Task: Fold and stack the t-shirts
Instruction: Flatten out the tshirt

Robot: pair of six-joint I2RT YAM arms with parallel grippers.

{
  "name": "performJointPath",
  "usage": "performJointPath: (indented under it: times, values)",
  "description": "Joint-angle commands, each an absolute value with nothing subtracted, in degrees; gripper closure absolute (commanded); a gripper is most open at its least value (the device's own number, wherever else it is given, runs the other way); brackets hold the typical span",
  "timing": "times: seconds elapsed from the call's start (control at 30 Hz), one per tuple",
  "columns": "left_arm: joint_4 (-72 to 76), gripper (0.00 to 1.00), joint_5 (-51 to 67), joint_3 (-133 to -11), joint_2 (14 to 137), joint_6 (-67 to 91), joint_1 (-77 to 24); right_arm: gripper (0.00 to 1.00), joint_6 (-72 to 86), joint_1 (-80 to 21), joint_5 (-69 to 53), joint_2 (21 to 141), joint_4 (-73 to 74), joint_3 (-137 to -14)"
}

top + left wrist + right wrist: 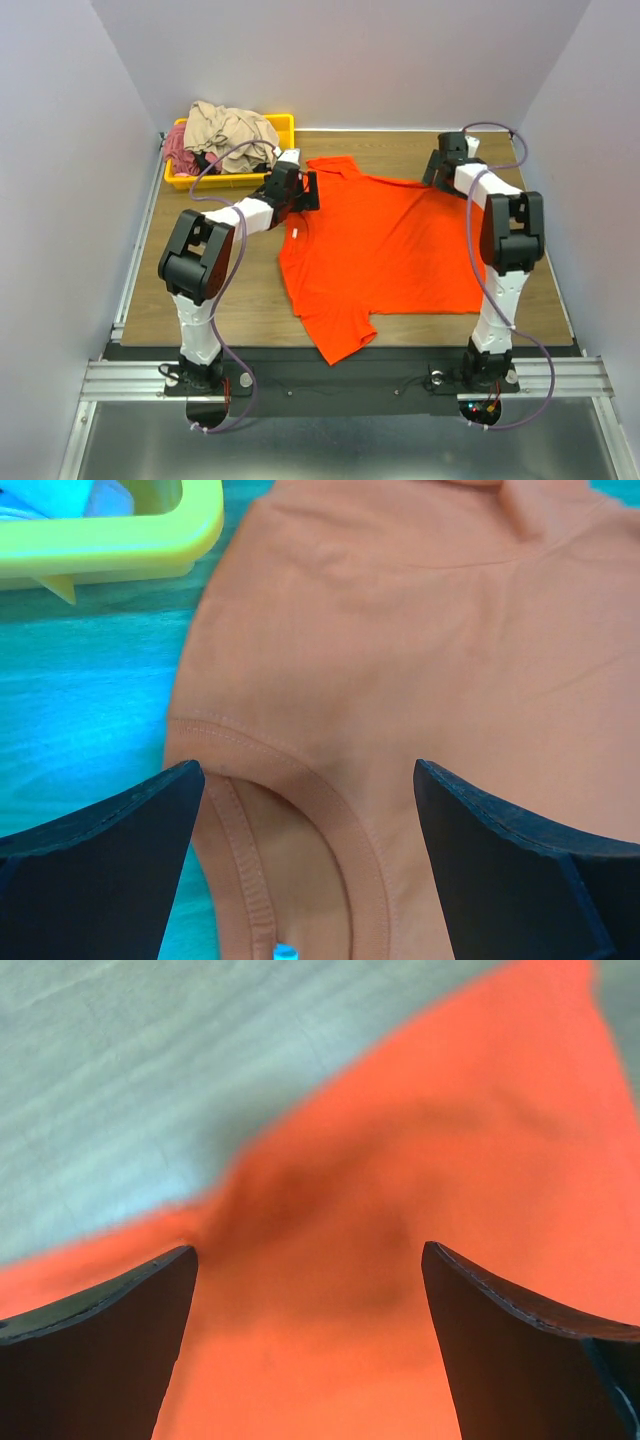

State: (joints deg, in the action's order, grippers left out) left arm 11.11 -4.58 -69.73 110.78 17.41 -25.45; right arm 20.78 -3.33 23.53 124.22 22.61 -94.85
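A bright orange-red t-shirt lies spread flat on the wooden table, with one sleeve toward the near edge. My left gripper hovers open over its left side. In the left wrist view the ribbed collar lies between my left gripper's spread fingers, with nothing gripped. At the shirt's far right corner my right gripper is open too. The right wrist view shows a rumpled edge of the shirt under that gripper, nothing held. A beige-tan shirt and a dusty-pink one lie crumpled in the tray.
The yellow plastic tray stands at the back left, its corner close to the left gripper. White walls close in the table on three sides. Bare wood shows beyond the shirt's edge.
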Motion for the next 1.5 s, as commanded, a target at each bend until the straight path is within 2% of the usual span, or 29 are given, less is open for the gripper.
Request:
performJointPath:
  times: [0.0, 0.3, 0.5, 0.77, 1.03, 1.3, 1.47]
  values:
    - [11.1, 0.01, -5.4, -69.8, 102.1, 18.9, -26.7, 0.0, 25.5, -2.8, 24.3, 109.5, 22.1, -86.7]
    - [10.3, 0.01, -7.2, -63.9, 94.9, 21.5, -31.1, 0.0, 32.6, -2.8, 22.6, 83.8, 22.1, -56.8]
    - [11.8, 0.01, -6.0, -64.2, 97.3, 21.0, -31.9, 0.0, 33.2, -2.7, 19.5, 75.9, 22.1, -46.7]
    - [9.9, 0.01, -7.5, -74.0, 109.1, 18.2, -31.1, 0.0, 31.8, -2.8, 22.1, 84.8, 22.0, -47.9]
    - [5.4, 0.01, -5.2, -87.0, 122.0, 16.6, -27.2, 0.0, 31.2, -2.6, 21.4, 97.8, 22.0, -56.0]
    - [-3.8, 0.01, -6.9, -106.0, 133.7, 15.8, -24.8, 0.0, 30.2, -1.6, 20.3, 105.8, 21.8, -63.4]
    - [-6.2, 0.01, -5.2, -115.8, 138.9, 14.6, -24.1, 0.0, 30.2, -1.2, 18.4, 106.3, 21.8, -64.7]
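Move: The middle of the orange t-shirt lies about 16 cm back and 22 cm left of the right hand, roughly 3 cm below it; its near-right corner is some 36 cm back and about level sideways. From the left hand, the shirt's middle is around 14 cm back and 23 cm right, also 3 cm down. The crumpled far-left flap is about 9 cm ahead and 8 cm right of the left hand, and the yellow bin 14 cm ahead and 25 cm left. The shirt is shoved forward by both open grippers after each takes a fresh place. The right lifts about 8 cm over the cloth, comes back 22 cm, sinks onto the shirt's right half and slides forward some 9 cm. The left hops up and back, comes down about 5 cm farther right, then pushes along the cloth forward towards the far-left flap, ending 11 cm ahead of its start. ##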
